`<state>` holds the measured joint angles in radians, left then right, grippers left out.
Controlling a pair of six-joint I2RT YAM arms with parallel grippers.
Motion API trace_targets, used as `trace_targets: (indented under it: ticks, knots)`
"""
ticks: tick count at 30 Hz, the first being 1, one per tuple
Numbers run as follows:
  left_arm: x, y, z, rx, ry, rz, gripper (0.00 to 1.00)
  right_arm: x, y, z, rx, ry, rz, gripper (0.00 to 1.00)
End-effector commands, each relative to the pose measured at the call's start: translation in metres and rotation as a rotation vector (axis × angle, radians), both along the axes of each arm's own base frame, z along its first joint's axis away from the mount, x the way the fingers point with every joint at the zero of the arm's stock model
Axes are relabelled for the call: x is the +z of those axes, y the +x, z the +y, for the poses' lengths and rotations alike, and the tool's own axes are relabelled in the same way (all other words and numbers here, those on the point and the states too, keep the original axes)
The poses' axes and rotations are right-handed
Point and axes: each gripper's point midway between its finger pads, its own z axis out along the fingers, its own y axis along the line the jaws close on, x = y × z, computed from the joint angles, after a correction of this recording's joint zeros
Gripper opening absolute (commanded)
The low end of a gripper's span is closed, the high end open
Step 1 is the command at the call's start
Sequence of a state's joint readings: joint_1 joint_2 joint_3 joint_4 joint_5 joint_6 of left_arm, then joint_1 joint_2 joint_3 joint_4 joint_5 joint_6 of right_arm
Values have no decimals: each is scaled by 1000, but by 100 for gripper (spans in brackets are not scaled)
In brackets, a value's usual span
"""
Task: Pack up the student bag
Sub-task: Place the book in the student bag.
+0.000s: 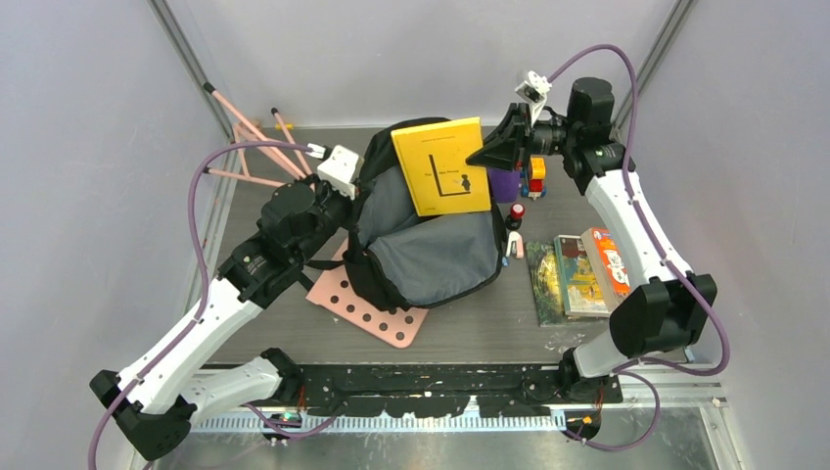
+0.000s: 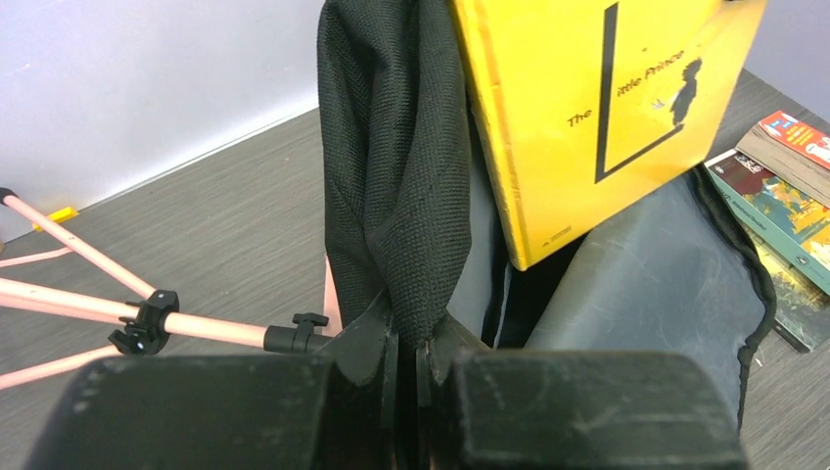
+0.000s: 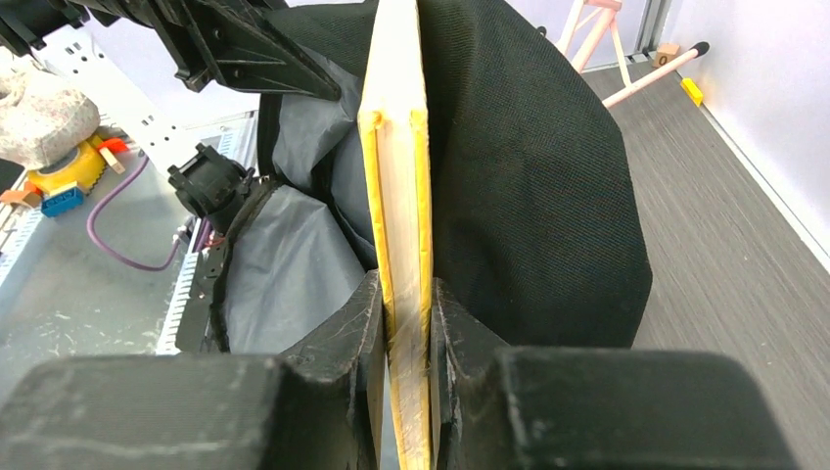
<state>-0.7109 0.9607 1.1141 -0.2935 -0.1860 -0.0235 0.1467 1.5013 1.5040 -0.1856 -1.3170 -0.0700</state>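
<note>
The student bag, black with grey lining, lies open in the middle of the table. My left gripper is shut on the black fabric rim of the bag at its left side, lifting it. My right gripper is shut on a yellow book, pinching it edge-on across both covers. The yellow book hangs tilted over the bag's mouth, its lower edge dipping into the grey lining. In the top view my right gripper holds the book's right edge.
Under the bag's near left corner lies a pink perforated board. Right of the bag are a stack of books, a small bottle and colourful blocks. Pink rods stand at the back left.
</note>
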Motion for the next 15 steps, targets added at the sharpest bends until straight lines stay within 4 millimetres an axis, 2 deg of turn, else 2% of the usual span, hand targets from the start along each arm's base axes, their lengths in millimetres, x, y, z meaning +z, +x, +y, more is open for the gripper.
trace_targets:
  ticks: [1, 4, 5, 6, 7, 8, 9, 10, 11, 12, 13, 14, 15]
  knots:
    - [19, -6, -6, -50, -43, -14, 0, 25, 10, 5, 17, 5, -190, 1]
    - [18, -5, -8, -65, -44, -5, 0, 27, 6, 13, 88, 25, -222, 1]
    - [17, -5, -10, -72, -43, -2, 0, 34, 5, 18, 107, 44, -246, 1]
    - [17, -5, -10, -76, -43, 0, 0, 30, 4, 20, 142, 53, -227, 1]
    - [17, -5, -11, -79, -43, 0, 0, 43, -1, 24, 172, 80, -252, 1]
    - [17, -5, -11, -81, -42, 0, 0, 36, 2, 28, 208, 87, -241, 1]
    - [17, -5, -11, -83, -43, -2, 0, 52, -9, 32, 243, 111, -261, 1]
    - [17, -6, -10, -84, -44, -4, 0, 48, -5, 36, 278, 107, -247, 1]
    - [18, -6, -10, -83, -45, -8, 0, 55, -19, 38, 317, 110, -255, 1]
    - [18, -6, -9, -83, -45, -9, 0, 56, -10, 43, 330, 114, -279, 1]
    - [19, -6, -9, -82, -47, -10, 0, 53, -7, 45, 336, 107, -191, 1]
    - [19, -6, -9, -83, -47, -9, 0, 48, 4, 50, 342, 107, -174, 1]
    - [19, -6, -9, -84, -48, -9, 0, 45, 7, 51, 345, 104, -140, 1]
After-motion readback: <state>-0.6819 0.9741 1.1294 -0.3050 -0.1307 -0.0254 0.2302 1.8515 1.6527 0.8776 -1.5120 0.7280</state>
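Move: The right hand grips the yellow book by its edge; the student bag's opening, where the book is to go, lies about 8 cm to its left, 4 cm back and some 12 cm lower. The grey flap is roughly 11 cm back, 5 cm left; the red-capped bottle 10 cm right and about level in reach; the purple case 7 cm right, 11 cm farther out. The opening is about 10 cm right of the left hand, 1 cm ahead and 10 cm below. Leftward and somewhat forward, about 5 cm and speeding up, the right hand carries the yellow book across the bag's mouth towards the side rim held by the left hand, rising only slightly and turning some 15 degrees counter-clockwise. It keeps its pinch on the book's edge; the left hand stays put, still pinching the black rim. ##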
